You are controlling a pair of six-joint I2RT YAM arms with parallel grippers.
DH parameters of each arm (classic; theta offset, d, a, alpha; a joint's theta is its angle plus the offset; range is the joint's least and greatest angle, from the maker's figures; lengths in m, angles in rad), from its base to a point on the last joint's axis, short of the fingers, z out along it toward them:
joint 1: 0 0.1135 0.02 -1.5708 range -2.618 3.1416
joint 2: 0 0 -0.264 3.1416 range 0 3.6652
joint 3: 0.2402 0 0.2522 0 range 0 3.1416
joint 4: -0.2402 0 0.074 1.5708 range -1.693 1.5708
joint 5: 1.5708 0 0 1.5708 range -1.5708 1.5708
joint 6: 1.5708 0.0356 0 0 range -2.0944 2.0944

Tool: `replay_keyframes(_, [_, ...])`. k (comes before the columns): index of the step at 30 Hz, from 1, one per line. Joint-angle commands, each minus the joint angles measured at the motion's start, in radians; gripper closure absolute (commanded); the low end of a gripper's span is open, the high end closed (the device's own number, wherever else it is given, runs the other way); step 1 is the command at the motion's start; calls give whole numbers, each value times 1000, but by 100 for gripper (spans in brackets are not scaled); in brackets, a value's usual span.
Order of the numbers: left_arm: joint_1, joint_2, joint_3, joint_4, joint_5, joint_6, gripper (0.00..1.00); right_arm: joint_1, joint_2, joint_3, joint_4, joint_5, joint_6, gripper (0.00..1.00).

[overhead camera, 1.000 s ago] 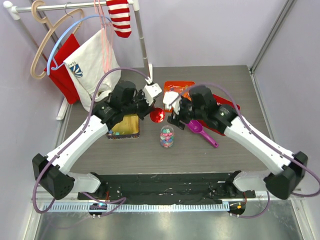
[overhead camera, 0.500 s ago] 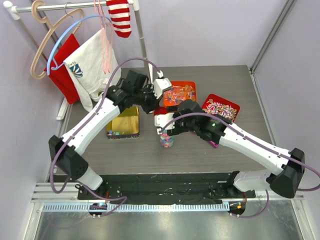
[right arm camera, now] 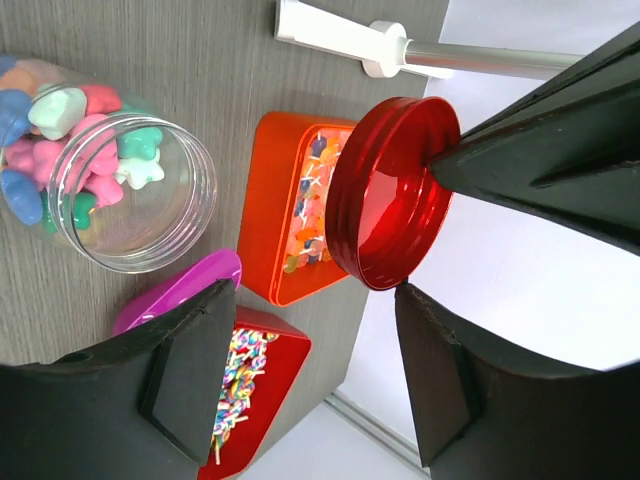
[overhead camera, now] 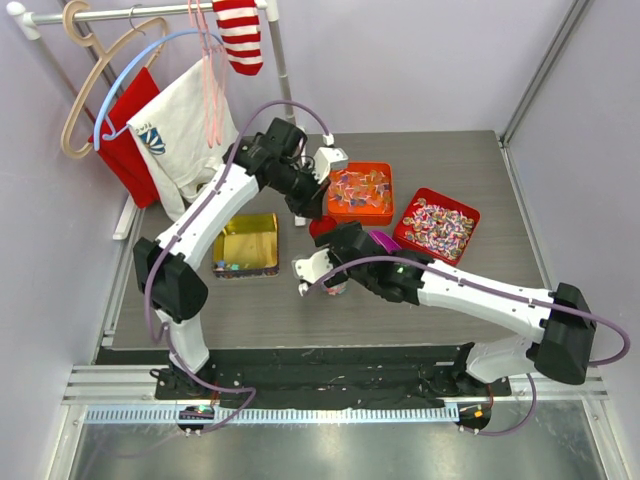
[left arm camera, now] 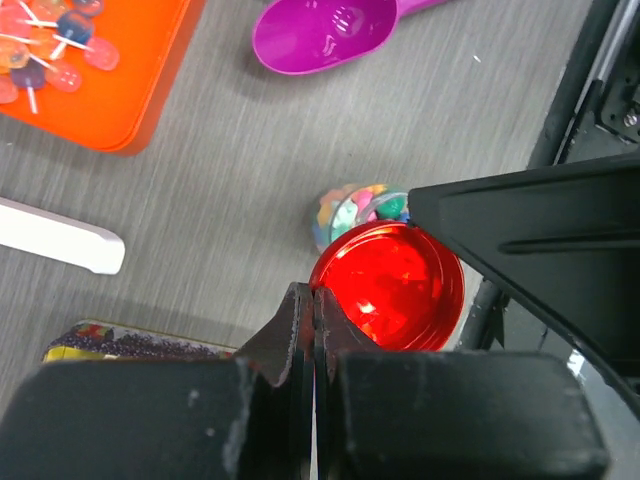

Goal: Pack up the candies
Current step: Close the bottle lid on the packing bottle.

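Pastel candies [right arm camera: 60,130] fill the bottom of a clear open jar [right arm camera: 130,190], which stands on the table; the jar [overhead camera: 336,287] peeks out beside my right arm. My left gripper [left arm camera: 315,297] is shut on the rim of the red lid [left arm camera: 392,285], holding it in the air above and just behind the jar [left arm camera: 360,205]. From above, the red lid [overhead camera: 322,228] hangs below the left gripper [overhead camera: 308,216]. My right gripper [right arm camera: 315,295] is open with nothing between its fingers, above and just behind the jar, and looks at the red lid [right arm camera: 390,190].
A purple scoop [overhead camera: 383,240] lies to the right of the jar. The orange tin [overhead camera: 385,205] and the red tin [overhead camera: 405,240] of wrapped sweets stand at the back right. A gold tin [overhead camera: 247,243] is at the left. A clothes rack's white foot [left arm camera: 55,235] is at the back.
The right arm has turned its gripper and lowered it a little. The left arm has turned its gripper a little, keeping the red lid behind the jar.
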Motion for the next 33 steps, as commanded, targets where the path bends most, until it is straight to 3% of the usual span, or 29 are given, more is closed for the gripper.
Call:
replay_keyframes(1, [-1, 41, 95, -109, 95, 24, 100, 31, 11, 10, 100, 54, -2, 32])
replay_keyframes(7, [-1, 69, 112, -143, 143, 33, 100, 72, 49, -8, 216, 134, -35, 40])
replay_keyframes(12, [-1, 70, 97, -132, 143, 32, 100, 100, 66, 4, 214, 147, -25, 50])
replay_keyframes(15, [0, 70, 101, -134, 143, 35, 100, 105, 75, 10, 200, 152, -16, 66])
replay_keyframes(16, [0, 70, 100, -129, 144, 30, 100, 106, 77, 13, 193, 151, -13, 77])
replay_keyframes(21, [10, 69, 100, -117, 146, 18, 100, 109, 75, 35, 154, 138, 13, 98])
replay_keyframes(25, [17, 56, 100, -101, 147, 12, 87, 109, 74, 53, 119, 118, 50, 99])
replay_keyframes(26, [19, 52, 100, -91, 144, 9, 73, 111, 74, 64, 113, 114, 59, 99])
replay_keyframes(29, [31, 20, 94, -57, 115, -14, 49, 108, 71, 105, 65, 74, 114, 99])
replay_keyframes(32, [69, -43, 69, 23, 89, -34, 27, 97, 66, 165, -7, 4, 190, 99])
replay_keyframes(33, [79, -62, 60, 59, 77, -37, 25, 91, 65, 182, -46, -18, 209, 99])
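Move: The red lid is already pinched in the left fingers, its middle about 3 cm back and 1 cm right of that hand; from the open right hand it lies roughly 6 cm left and 2 cm ahead, level with it. The packing bottle stands some 4 cm back, 3 cm left and 12 cm below the right hand, with the scoop about 18 cm right of it and 5 cm farther out. The yellow box lies roughly 19 cm left of the left hand, 3 cm ahead and 18 cm below. The right hand slides about 3.5 cm left to the red lid, tipping up slightly, and closes its open fingers on the rim, while the left hand keeps its pinch and draws the lid 1.5 cm back. Once the right fingers have the rim, the left opens wide and eases forward about 1.5 cm to come free, as the right, keeping its grip, starts drawing back about 1 cm. ##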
